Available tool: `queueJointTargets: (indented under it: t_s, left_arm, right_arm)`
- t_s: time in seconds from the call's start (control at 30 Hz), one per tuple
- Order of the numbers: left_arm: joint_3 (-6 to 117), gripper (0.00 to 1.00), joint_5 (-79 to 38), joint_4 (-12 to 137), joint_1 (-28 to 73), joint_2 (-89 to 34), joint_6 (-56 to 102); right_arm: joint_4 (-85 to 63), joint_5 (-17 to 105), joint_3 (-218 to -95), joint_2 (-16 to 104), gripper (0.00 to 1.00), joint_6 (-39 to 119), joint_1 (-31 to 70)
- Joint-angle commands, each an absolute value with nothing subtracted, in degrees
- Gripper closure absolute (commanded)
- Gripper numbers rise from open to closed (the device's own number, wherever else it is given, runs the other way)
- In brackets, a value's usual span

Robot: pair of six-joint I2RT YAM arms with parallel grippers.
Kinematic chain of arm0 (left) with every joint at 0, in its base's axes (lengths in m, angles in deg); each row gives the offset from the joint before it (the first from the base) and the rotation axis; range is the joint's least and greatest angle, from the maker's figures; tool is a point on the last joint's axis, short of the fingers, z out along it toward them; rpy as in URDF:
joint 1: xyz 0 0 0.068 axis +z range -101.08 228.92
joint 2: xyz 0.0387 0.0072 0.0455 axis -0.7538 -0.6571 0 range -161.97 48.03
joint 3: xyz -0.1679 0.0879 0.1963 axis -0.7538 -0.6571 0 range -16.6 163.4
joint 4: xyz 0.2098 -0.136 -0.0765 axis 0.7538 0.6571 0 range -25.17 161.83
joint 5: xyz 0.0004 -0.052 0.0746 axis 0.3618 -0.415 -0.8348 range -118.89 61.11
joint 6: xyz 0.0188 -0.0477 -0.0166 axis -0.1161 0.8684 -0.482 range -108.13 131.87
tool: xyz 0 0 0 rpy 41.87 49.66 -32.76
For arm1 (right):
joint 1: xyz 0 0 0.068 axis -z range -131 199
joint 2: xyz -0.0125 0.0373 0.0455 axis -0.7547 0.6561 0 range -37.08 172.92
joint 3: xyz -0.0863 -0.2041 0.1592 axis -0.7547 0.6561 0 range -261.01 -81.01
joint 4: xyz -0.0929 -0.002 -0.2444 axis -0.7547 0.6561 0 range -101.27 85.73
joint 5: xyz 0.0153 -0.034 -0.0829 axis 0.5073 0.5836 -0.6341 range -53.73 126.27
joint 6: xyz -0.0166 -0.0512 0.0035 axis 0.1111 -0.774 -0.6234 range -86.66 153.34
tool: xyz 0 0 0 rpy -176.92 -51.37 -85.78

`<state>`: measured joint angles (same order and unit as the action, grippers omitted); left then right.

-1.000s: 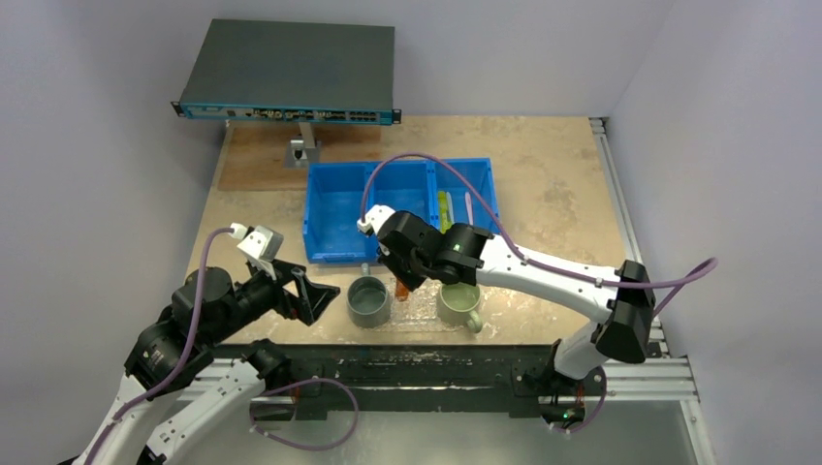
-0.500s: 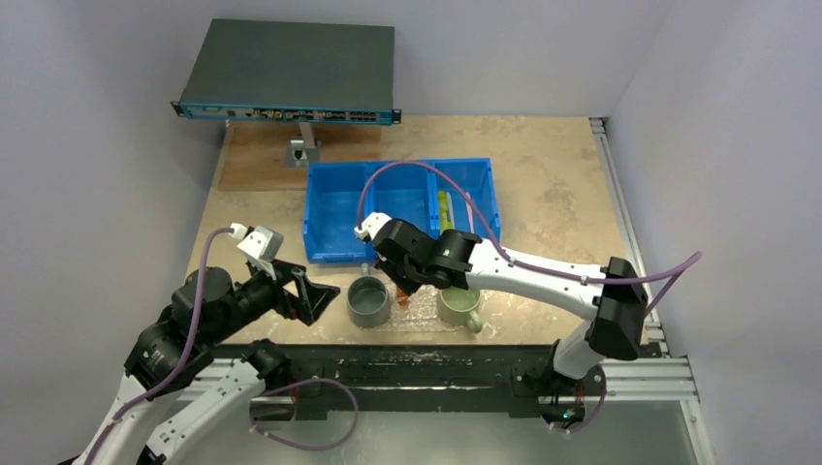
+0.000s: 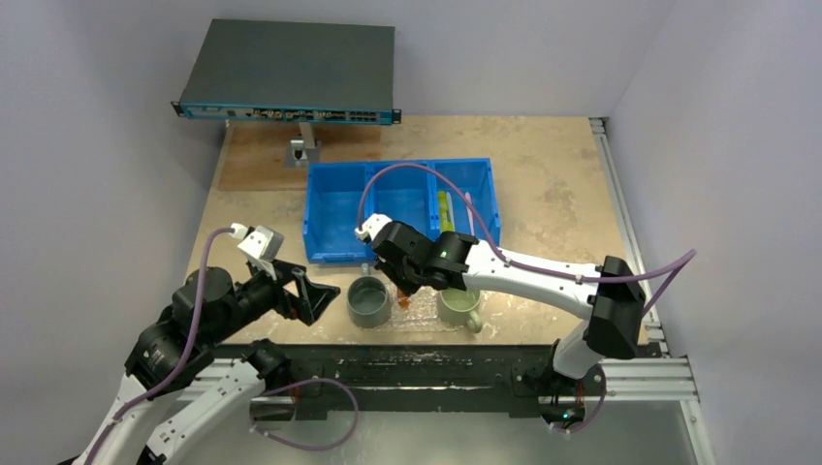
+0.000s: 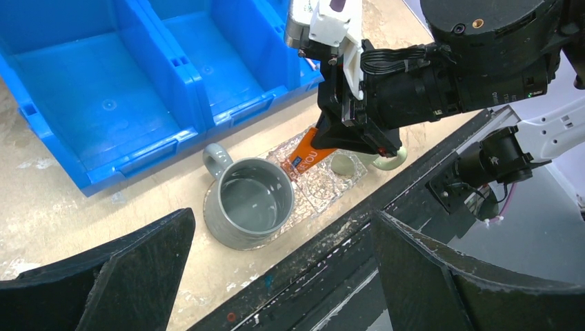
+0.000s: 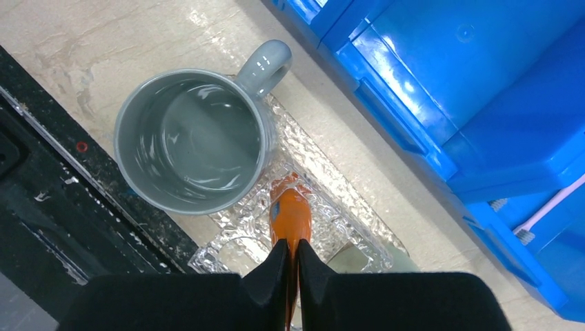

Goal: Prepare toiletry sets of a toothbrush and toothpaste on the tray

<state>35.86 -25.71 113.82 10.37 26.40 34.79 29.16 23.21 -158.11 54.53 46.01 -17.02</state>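
Observation:
My right gripper (image 3: 402, 290) (image 5: 290, 252) is shut on an orange toothpaste tube (image 5: 291, 217) (image 4: 307, 150), gripping it by its flat end. The tube points down at the transparent pebbled tray (image 5: 207, 258) (image 4: 325, 195) (image 3: 423, 313), between the two mugs. I cannot tell whether its tip touches the tray. A green tube (image 3: 444, 207) and a pale toothbrush (image 3: 469, 207) (image 5: 546, 212) lie in the blue bin's right compartment. My left gripper (image 3: 316, 296) (image 4: 283, 276) hangs open and empty, left of the tray.
A grey mug (image 3: 369, 301) (image 5: 190, 141) stands at the tray's left end and a pale-green mug (image 3: 458, 304) (image 4: 390, 161) at its right. The blue three-compartment bin (image 3: 334, 208) lies just behind them. A network switch (image 3: 291, 68) sits at the back left. The black table rail (image 4: 359, 234) runs along the near edge.
The right arm has shifted lower, bringing the orange tube closer to the tray. The left arm has not moved.

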Motion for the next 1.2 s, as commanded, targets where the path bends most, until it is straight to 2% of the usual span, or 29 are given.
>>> queueJointTargets:
  t_s: [0.0, 0.17, 0.47, 0.93, 1.17]
  left_arm:
    - [35.3, 0.00, -25.6, 113.5, 10.4, 25.8, 33.8]
    - [35.4, 0.00, -25.6, 113.5, 10.5, 25.6, 33.8]
    - [35.3, 0.00, -26.0, 113.7, 10.5, 25.4, 33.8]
    - [35.2, 0.00, -27.4, 113.9, 10.5, 24.8, 33.9]
    - [35.2, 0.00, -28.2, 114.1, 10.5, 24.2, 33.9]
  right_arm:
    - [27.4, 21.0, -158.4, 54.9, 0.84, 47.1, -17.4]
    - [27.7, 20.0, -159.4, 53.9, 0.63, 47.5, -17.4]
    - [28.5, 15.3, -161.5, 49.6, 0.48, 47.5, -17.0]
    - [21.1, 14.2, -157.5, 44.3, 0.45, 47.6, -1.8]
    - [15.1, 16.9, -155.8, 47.3, 0.44, 47.8, 4.9]
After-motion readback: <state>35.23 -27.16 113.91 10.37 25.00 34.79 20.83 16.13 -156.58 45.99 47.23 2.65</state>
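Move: My right hand still grips the top of the orange toothpaste, whose middle is about 4 cm below, 1 cm ahead and 1 cm left. The green toothpaste lies in the blue box some 17 cm ahead, 8 cm right and 7 cm lower; the pink toothbrush is about 5 cm to the right of it, level with it. The gray mug stands roughly 8 cm left and 1 cm back. From my left hand the green toothpaste is about 22 cm ahead, 21 cm right, 18 cm down. I open my right fingers to about half and let go of the orange toothpaste in the clear tray, the hand all but still at first. Then I draw up about 7 cm clear of it and sweep forward some 13 cm and right 9 cm, levelling off over the box's right compartment, towards the green toothpaste, the wrist turning some 25 degrees clockwise, fingers staying half open. ##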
